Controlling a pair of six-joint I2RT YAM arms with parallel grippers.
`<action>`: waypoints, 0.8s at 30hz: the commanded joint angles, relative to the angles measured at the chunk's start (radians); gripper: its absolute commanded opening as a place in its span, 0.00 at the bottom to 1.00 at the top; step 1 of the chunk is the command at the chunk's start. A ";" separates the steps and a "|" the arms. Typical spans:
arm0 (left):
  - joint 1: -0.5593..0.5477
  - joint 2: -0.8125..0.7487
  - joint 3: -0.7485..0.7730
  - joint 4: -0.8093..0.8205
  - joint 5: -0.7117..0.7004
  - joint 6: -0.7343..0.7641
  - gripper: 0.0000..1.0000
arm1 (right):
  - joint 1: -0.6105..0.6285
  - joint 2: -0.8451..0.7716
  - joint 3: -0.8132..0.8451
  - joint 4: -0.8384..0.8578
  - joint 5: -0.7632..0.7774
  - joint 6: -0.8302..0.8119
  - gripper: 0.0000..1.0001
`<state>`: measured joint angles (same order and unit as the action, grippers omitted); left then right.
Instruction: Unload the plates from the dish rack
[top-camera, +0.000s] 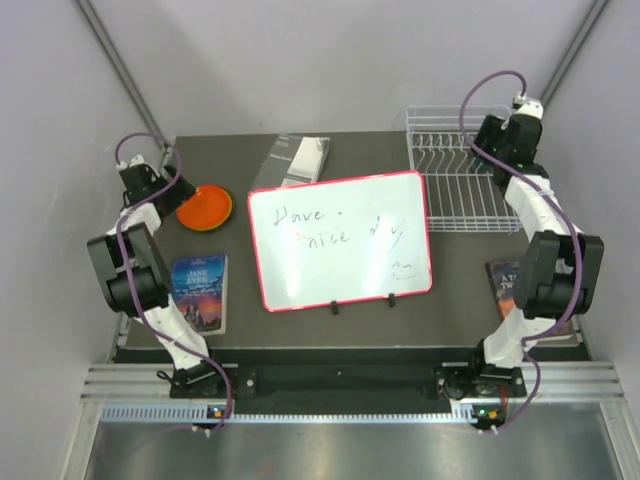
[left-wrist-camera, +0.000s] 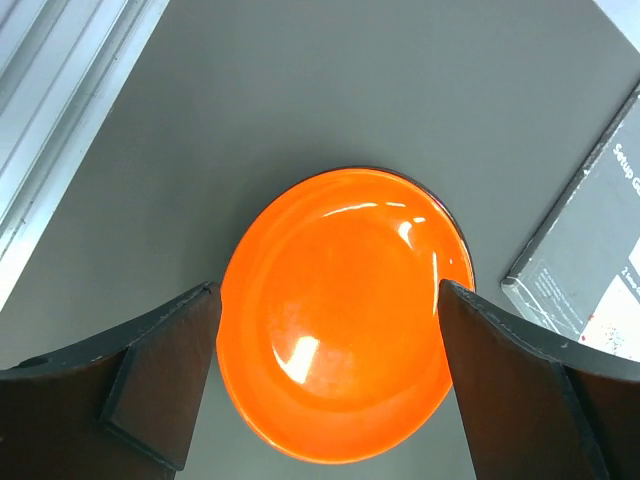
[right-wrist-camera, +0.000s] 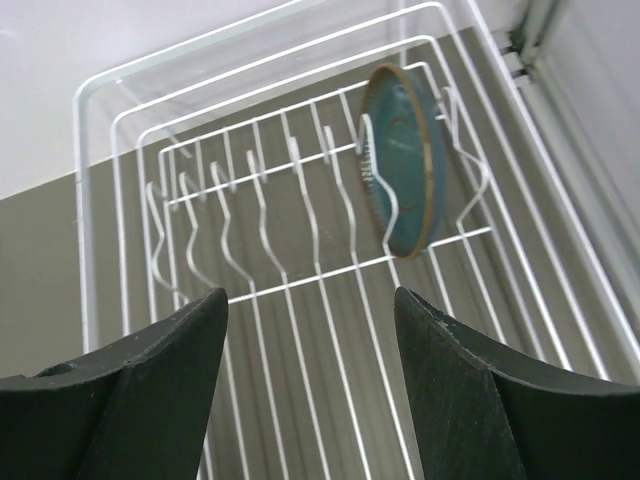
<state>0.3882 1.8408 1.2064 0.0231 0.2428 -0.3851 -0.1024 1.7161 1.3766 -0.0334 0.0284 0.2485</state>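
An orange plate (top-camera: 205, 207) lies flat on the dark table at the far left. My left gripper (top-camera: 172, 188) hovers over it, open; in the left wrist view its fingers (left-wrist-camera: 165, 375) stand either side of the plate (left-wrist-camera: 340, 310), holding nothing. The white wire dish rack (top-camera: 450, 200) stands at the far right. My right gripper (top-camera: 488, 150) is open and empty above it. In the right wrist view (right-wrist-camera: 308, 300) a dark teal plate (right-wrist-camera: 405, 160) stands upright between the rack's tines (right-wrist-camera: 250, 290), ahead and to the right of the fingers. Red and lime green plates are not in view.
A pink-framed whiteboard (top-camera: 340, 240) with writing stands mid-table. A Jane Eyre book (top-camera: 200, 290) lies near left, another book (top-camera: 505, 285) near right under the right arm. A grey box (top-camera: 300, 158) lies at the back, also right of the orange plate (left-wrist-camera: 590, 270).
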 joint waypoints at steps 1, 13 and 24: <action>-0.009 -0.064 0.061 -0.078 -0.048 0.048 0.93 | -0.026 -0.038 0.058 0.000 0.070 -0.031 0.68; -0.107 -0.221 -0.016 0.148 0.191 -0.113 0.91 | -0.074 0.132 0.217 0.003 0.148 -0.041 0.69; -0.365 -0.218 0.091 0.297 0.328 -0.161 0.90 | -0.106 0.444 0.588 -0.166 0.048 -0.104 0.63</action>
<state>0.0593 1.6215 1.2457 0.2176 0.4942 -0.5167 -0.2001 2.1082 1.8599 -0.1356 0.1078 0.1802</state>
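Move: Over the dish rack's left part, the empty right hand has the blue plate, the last one standing there, about 7 cm ahead, 5 cm to its right and some 11 cm lower; the rack's middle is nearly below. For the left hand that plate lies roughly 79 cm to the right and 11 cm farther out, about level in height. The orange plate rests 6 cm below the left hand, 3 cm right; the gray box is 26 cm right and 14 cm ahead. Sliding right, then also forward with a small rise and dip, the open right hand comes in above the blue plate, about 8 cm each way, turning some 10 degrees clockwise. The open left hand backs straight up off the orange plate, then sweeps right towards the gray box, about 20 cm over and 17 cm up, fingers swinging clockwise and tipping up. ##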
